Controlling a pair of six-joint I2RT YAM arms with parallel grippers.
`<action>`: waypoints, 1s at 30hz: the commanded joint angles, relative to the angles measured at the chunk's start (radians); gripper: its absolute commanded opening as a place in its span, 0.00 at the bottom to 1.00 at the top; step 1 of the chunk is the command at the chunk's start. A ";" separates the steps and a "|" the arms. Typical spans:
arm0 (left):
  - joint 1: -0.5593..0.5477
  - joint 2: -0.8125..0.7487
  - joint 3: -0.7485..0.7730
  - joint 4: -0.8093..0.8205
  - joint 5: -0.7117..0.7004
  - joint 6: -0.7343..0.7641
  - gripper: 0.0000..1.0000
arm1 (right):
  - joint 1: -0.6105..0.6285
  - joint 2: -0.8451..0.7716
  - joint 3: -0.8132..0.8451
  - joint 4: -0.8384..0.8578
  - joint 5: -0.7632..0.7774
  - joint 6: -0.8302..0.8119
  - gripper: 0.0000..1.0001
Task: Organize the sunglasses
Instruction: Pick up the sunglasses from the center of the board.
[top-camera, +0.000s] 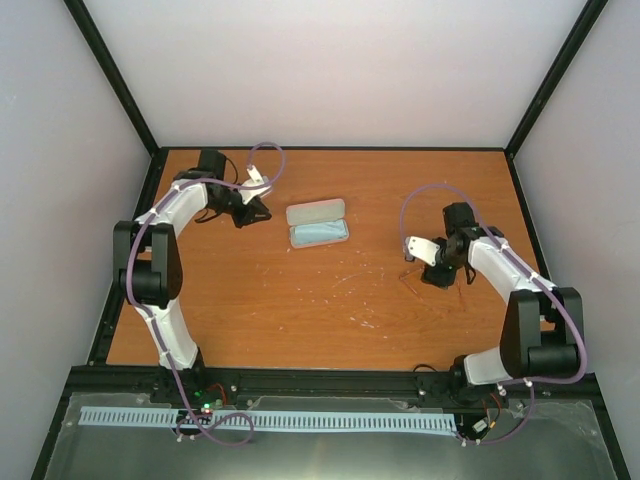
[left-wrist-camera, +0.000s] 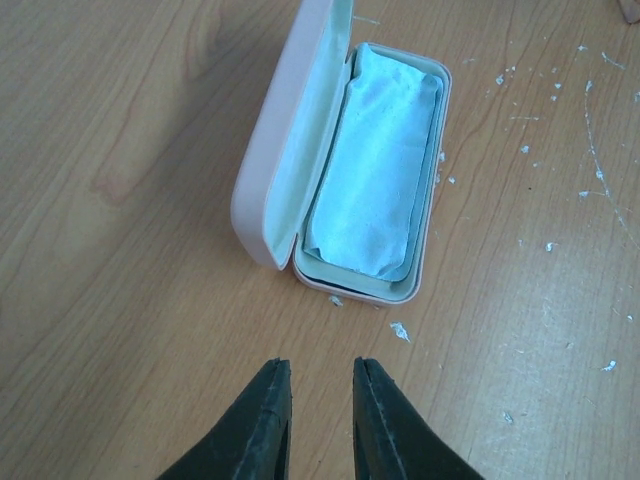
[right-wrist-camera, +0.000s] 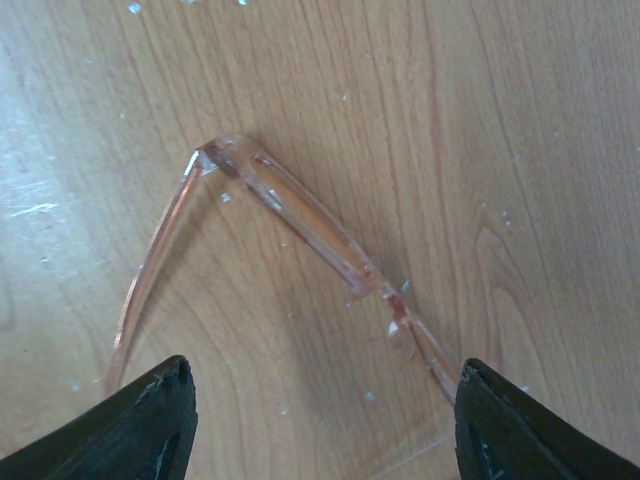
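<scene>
An open pale pink glasses case with a light blue cloth inside lies at the table's middle back; in the left wrist view the case lies just ahead of my left gripper, whose fingers stand slightly apart and empty. Clear pink-framed sunglasses lie on the wood with both temples unfolded. My right gripper is wide open just over them, one finger on each side. In the top view the right gripper is at the right of the table, and the glasses barely show.
The orange wooden table is ringed by a black frame with white walls behind and beside it. Small white flecks are scattered on the wood near the case and the glasses.
</scene>
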 joint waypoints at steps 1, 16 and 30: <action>-0.004 0.014 0.008 -0.022 0.005 0.013 0.19 | -0.007 0.045 -0.006 0.088 -0.012 -0.076 0.69; -0.003 0.026 -0.010 -0.002 0.005 -0.001 0.19 | 0.025 0.233 0.085 0.108 -0.038 -0.107 0.64; 0.002 0.042 -0.013 0.022 0.014 0.003 0.19 | 0.041 0.255 0.115 0.049 0.010 -0.082 0.03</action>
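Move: The sunglasses lie with temples open; their bridge is about 3 cm ahead of the right gripper, 2 cm to its left and some 5 cm below. The open case is about 15 cm ahead of that hand and 31 cm to its left, at table height, with the blue cloth in its near half, about 13 cm ahead. From the left gripper the bridge is roughly 44 cm to the right, 11 cm back and 11 cm lower. Lower the right gripper about 4 cm while reaching some 3 cm forward and slightly left over the sunglasses, fingers pointing down, with a small counter-clockwise turn. Keep the fingers wide until nearly down, then shut them almost fully, pinching the frame at the bridge, and stay there. Let the left gripper sink about 2 cm near the case. ##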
